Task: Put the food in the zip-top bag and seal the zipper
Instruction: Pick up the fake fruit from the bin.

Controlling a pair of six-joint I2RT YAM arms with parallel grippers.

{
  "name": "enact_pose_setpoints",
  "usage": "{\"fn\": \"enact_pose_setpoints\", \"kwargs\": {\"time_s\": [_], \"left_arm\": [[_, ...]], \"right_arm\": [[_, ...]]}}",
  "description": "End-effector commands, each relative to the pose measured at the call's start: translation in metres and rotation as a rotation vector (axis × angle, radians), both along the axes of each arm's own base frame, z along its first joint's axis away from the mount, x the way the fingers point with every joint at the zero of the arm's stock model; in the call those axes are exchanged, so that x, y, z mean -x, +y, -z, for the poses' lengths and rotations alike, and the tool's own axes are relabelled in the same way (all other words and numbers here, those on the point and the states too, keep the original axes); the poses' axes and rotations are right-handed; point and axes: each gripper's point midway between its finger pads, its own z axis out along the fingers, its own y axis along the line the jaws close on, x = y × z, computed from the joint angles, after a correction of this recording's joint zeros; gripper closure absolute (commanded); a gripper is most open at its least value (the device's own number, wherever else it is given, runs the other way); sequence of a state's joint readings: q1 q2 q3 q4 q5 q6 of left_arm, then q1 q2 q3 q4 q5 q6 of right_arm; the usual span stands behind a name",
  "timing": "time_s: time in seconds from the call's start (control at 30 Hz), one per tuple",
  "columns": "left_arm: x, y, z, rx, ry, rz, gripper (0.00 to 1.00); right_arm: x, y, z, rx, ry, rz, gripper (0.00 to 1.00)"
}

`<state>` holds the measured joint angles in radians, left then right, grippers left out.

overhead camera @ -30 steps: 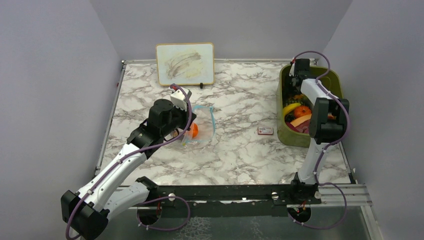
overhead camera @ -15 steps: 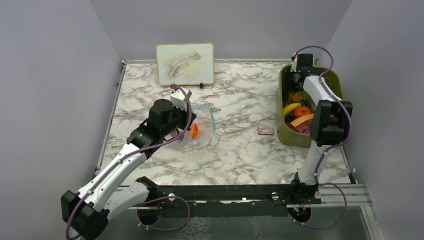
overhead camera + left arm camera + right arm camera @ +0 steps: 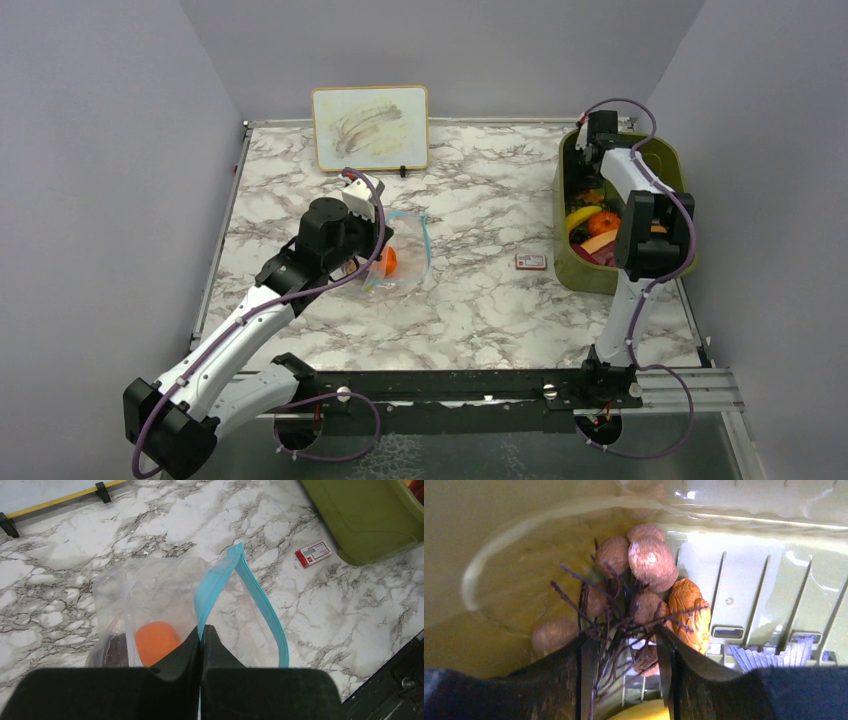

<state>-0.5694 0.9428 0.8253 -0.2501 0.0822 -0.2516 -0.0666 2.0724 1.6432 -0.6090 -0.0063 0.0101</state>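
Note:
My left gripper is shut on the near end of the light-blue zipper and holds the clear zip-top bag with its mouth open. An orange round piece and a dark purple piece lie inside the bag. My right gripper is down in the olive-green bin, jaws apart around the dark twigs of a bunch of brown round pieces. An orange crinkled piece and a yellow piece lie beside them. A banana and an orange-red round piece show in the bin.
A small red-and-white card lies on the marble table left of the bin, and also shows in the left wrist view. A framed board stands at the back. A purple pleated piece lies on the bin floor.
My right wrist shifted a little toward the bin's far end and back again, staying over the bin. The left arm and the bag have not moved.

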Motion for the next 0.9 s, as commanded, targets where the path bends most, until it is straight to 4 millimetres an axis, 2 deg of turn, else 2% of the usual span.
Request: {"fn": "enact_pose_setpoints", "kwargs": {"time_s": [0.0,0.07,0.2,0.33,0.57,0.87], "left_arm": [[-0.006,0.001,-0.005,0.006,-0.030,-0.011,1.00],[-0.006,0.001,-0.005,0.006,-0.029,-0.013,1.00],[-0.005,0.001,-0.007,0.011,-0.035,-0.013,1.00],[-0.004,0.001,-0.008,0.015,-0.036,-0.010,1.00],[-0.002,0.002,-0.012,0.025,-0.045,-0.008,1.00],[0.000,0.001,-0.016,0.040,-0.051,-0.003,1.00]], "right_arm": [[-0.004,-0.008,0.006,0.028,0.022,0.015,0.55],[-0.005,-0.008,0.006,0.028,0.020,0.015,0.58],[-0.004,-0.011,-0.001,0.040,0.005,0.030,0.75],[-0.003,-0.012,-0.020,0.048,-0.038,0.030,0.87],[0.007,-0.014,-0.071,0.061,-0.145,0.061,0.88],[0.030,-0.009,-0.129,0.061,-0.257,0.105,0.91]]}}
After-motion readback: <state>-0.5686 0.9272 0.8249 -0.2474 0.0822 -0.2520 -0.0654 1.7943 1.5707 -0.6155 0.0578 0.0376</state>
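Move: The right hand's open fingers already straddle the twigs of the brown fruit bunch in the bin's far-left corner; its middle lies about 2 cm ahead and 1 cm below. The orange gourd is level with the hand, some 4 cm right and 3 cm lower. The banana lies about 8 cm back, straight behind, the pumpkin about 10 cm back and 5 cm right. From the left hand the bunch is roughly 20 cm ahead, 45 cm right and 17 cm lower. Pinching the bunch's dark twigs between both fingertips, the right hand closes from about half open while staying almost in place. Then, keeping that grip, it draws the bunch up from the bin floor, slowly at first and then fast, about 10 cm in all, easing back some 2 cm while the fingers tip outward by roughly 10 degrees. ##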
